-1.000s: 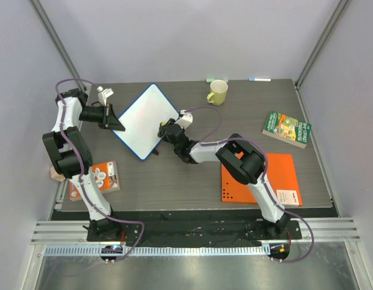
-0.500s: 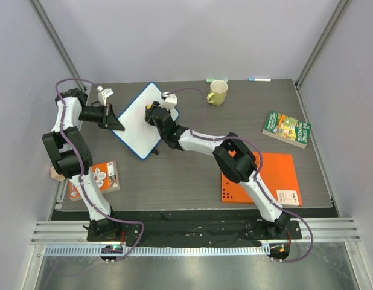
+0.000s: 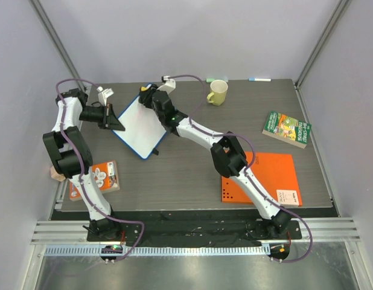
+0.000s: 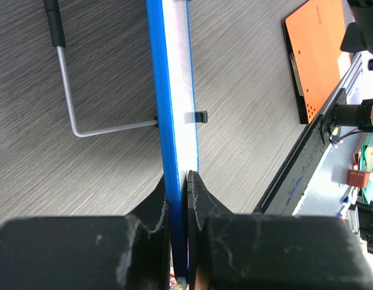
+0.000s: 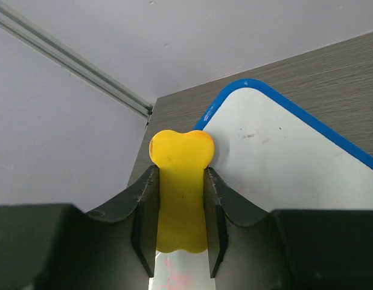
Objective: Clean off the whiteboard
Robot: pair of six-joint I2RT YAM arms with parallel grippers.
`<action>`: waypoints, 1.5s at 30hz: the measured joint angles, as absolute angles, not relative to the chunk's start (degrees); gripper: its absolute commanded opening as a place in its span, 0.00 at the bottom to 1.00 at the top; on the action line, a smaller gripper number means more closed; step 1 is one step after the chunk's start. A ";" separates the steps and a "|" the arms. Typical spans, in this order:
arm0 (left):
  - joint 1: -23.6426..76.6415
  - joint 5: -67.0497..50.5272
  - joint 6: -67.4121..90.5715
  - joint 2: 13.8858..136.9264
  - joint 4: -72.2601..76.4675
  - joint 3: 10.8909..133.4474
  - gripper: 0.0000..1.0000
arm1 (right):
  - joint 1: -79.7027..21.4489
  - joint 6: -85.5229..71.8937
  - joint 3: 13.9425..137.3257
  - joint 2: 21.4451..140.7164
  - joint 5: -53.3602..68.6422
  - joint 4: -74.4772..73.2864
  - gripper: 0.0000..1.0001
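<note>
The whiteboard (image 3: pixel 140 128), white with a blue rim, stands tilted at the table's back left. My left gripper (image 3: pixel 116 121) is shut on its left edge. In the left wrist view the blue rim (image 4: pixel 168 90) runs straight out from between the shut gripper (image 4: pixel 177 181), and a bent wire stand (image 4: pixel 72 115) hooks onto the board's back. My right gripper (image 3: pixel 148 96) is shut on a yellow eraser (image 5: pixel 180 151), which is pressed near the board's far top corner (image 5: pixel 283 163). Faint red marks (image 5: pixel 174 278) show on the board below the eraser.
A pale yellow mug (image 3: pixel 217 92) stands behind the board to the right. A green book (image 3: pixel 286 128) lies at far right, an orange sheet (image 3: pixel 262 178) at front right, and an orange book (image 3: pixel 102 177) at front left. A marker (image 3: pixel 259 79) lies along the back edge.
My right arm has swept the eraser up and left across the board, from its right edge to the far top corner. The left gripper and the board have stayed put.
</note>
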State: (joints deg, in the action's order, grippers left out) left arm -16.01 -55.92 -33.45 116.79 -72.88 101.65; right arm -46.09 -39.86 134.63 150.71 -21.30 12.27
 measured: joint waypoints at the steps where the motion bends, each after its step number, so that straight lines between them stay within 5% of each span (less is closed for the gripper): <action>1: -16.01 -55.90 -33.36 116.79 -72.90 101.65 0.00 | -45.91 -40.60 134.02 150.61 -21.06 12.84 0.01; 12: -15.94 -55.99 -33.47 116.84 -73.36 101.65 0.00 | -45.63 -45.39 117.58 143.61 -23.29 17.56 0.01; 24: -15.94 -55.53 -33.76 116.73 -74.22 101.65 0.00 | -48.14 -39.53 122.91 145.14 -28.95 12.12 0.01; 34: -16.05 -55.00 -34.61 116.71 -74.76 101.65 0.00 | -52.38 -38.87 111.37 140.11 -27.51 20.05 0.01; 45: -16.38 -53.84 -35.07 116.71 -75.50 101.51 0.00 | -55.51 -38.59 111.79 140.40 -24.12 23.70 0.01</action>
State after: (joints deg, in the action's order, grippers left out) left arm -16.38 -53.84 -35.07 116.71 -75.50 101.51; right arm -55.51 -38.59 111.79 140.40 -24.12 23.70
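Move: My right hand already grips the yellow eraser at the tilted whiteboard's far end. The left-edge strip it goes to lies about 10 cm back, 4 cm left and 2 cm lower; the board's far corner is some 4 cm ahead and 3 cm right, and my left gripper, pinching the left corner, about 17 cm back and 10 cm left. From my left hand that strip lies roughly 7 cm ahead and 5 cm right, slightly above. With the eraser still clamped and kept to the board's face, I take my right hand about 3 cm right and down, a little back, then sweep it back and left some 10 cm along the board towards my left gripper, the wrist finally turning about 10 degrees counter-clockwise. My left hand keeps its pinch on the corner, easing back 1 cm. ##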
